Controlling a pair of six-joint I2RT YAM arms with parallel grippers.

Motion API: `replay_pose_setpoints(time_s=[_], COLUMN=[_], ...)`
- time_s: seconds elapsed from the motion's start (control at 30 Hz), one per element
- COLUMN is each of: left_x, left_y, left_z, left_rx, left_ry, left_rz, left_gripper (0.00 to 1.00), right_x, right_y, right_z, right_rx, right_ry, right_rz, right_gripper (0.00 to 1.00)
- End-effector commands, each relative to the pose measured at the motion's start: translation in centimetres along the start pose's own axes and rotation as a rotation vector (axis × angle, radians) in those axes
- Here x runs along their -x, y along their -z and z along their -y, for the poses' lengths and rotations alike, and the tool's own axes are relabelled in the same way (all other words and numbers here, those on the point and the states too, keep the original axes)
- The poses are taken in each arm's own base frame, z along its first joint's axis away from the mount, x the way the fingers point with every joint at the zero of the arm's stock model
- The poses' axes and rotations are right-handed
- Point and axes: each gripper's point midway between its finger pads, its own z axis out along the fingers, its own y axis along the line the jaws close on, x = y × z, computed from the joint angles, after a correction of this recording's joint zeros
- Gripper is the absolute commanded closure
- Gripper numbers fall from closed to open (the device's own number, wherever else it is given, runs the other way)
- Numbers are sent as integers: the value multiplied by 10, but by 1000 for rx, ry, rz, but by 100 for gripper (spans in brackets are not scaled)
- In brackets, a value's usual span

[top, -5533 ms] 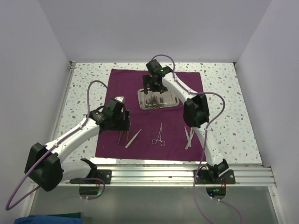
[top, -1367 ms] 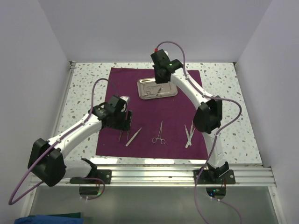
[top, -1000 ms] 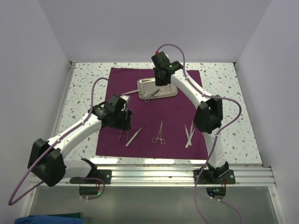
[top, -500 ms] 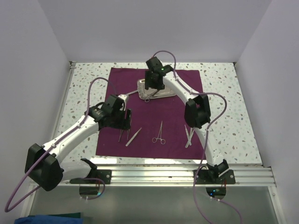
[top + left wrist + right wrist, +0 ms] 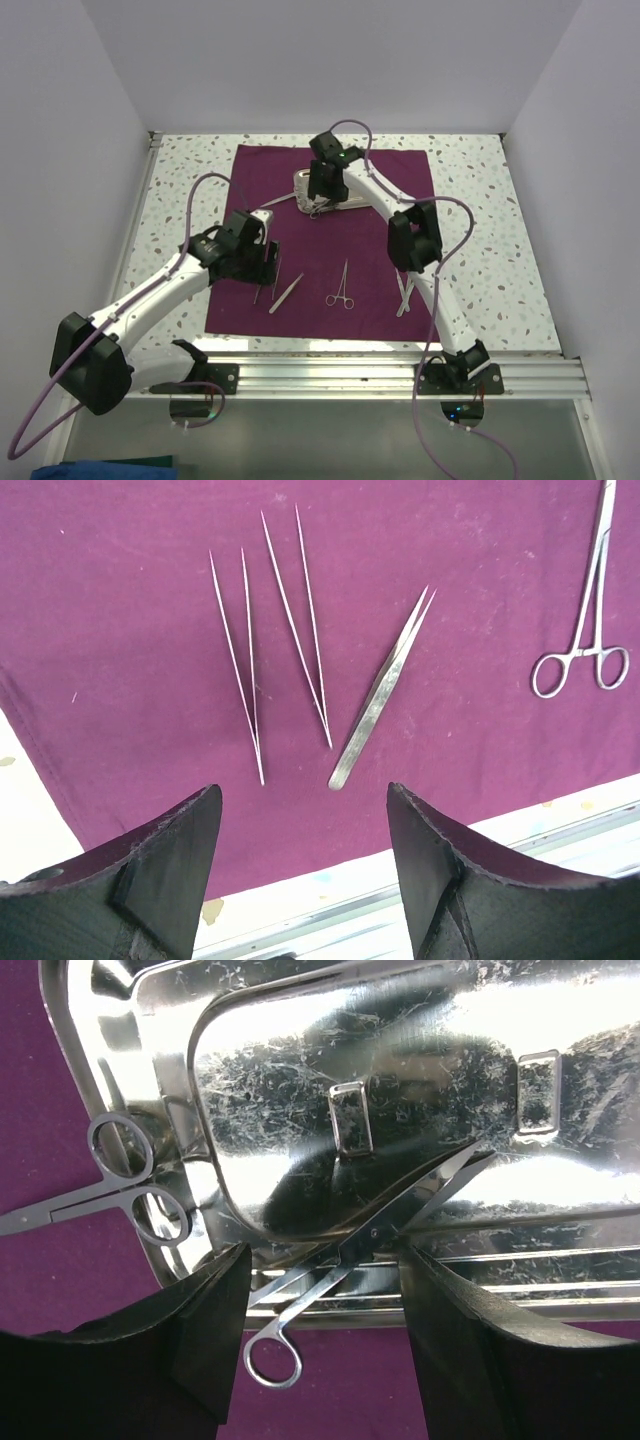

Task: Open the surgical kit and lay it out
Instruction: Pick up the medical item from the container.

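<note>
The surgical kit's purple cloth (image 5: 370,250) lies spread flat. Its steel tray (image 5: 300,1080) stands at the cloth's far middle, with its left corner (image 5: 301,183) showing in the top view. Scissors (image 5: 375,1230) lie across the tray's near rim, the ring handle over the cloth. My right gripper (image 5: 322,1255) is open astride them, holding nothing. Ring-handled forceps (image 5: 130,1185) hang over the tray's left rim. My left gripper (image 5: 302,790) is open above two thin tweezers (image 5: 245,660), flat tweezers (image 5: 385,695) and forceps (image 5: 585,610).
More instruments (image 5: 404,292) lie on the cloth at the near right, beside the right arm. The cloth's near edge (image 5: 330,865) runs just under the left fingers, with speckled tabletop and a metal rail (image 5: 380,375) beyond. Walls close in the table on three sides.
My right gripper has partly closed and moved slightly down, staying over the tray's near rim. The scissors now lie free across that rim. The left arm has barely shifted.
</note>
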Motion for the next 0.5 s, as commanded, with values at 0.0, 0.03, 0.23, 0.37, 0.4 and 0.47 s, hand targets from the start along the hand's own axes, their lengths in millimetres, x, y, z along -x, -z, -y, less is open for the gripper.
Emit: replay_pose_setpoints(time_s=[0.0,0.03,0.23,0.37,0.4,0.47], left_x=[4,4,4,4,4,5], left_y=[0,-1,-6,-7,-8,-9], left_z=[1,2,1,5,5,5], left_rx=[-13,-17,-19,-50,-50,-59], left_ry=[-7,-12,-14,-12,-10,-11], left_rz=[24,22,23,17,14,11], left_gripper=[29,29,29,29,29,29], right_x=[3,1,-22,-39,-42,-48], right_y=[-5,-8,-31,-45,-46,-51], right_z=[-4,-5,-7,-4,-3,-1], right_rx=[2,2,-12,-29,-31,-38], right_ry=[-35,-38,-31,-35,-37,-35], right_rz=[4,1,-52,-96,-104,-121], right_gripper=[36,37,55,89,94,100])
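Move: The scissors, the medical item to be picked up, lie between the right hand's open fingers. Their middle is about 2 cm right, 1 cm ahead and 1 cm below, with their rings over the near rim of the metal tray. The tray's middle is some 5 cm ahead and 3 cm right, and the other scissors lie roughly 11 cm left and 2 cm ahead. From the left hand the same scissors are about 28 cm ahead, 16 cm right and 8 cm lower. The right hand's fingers close from well open to nearly shut and pinch the scissors across the shanks, just on the ring side of the pivot. The hand first sinks about 1 cm towards them, then, still low, drifts some 2 cm forward and left as it closes, the wrist hardly turning. ##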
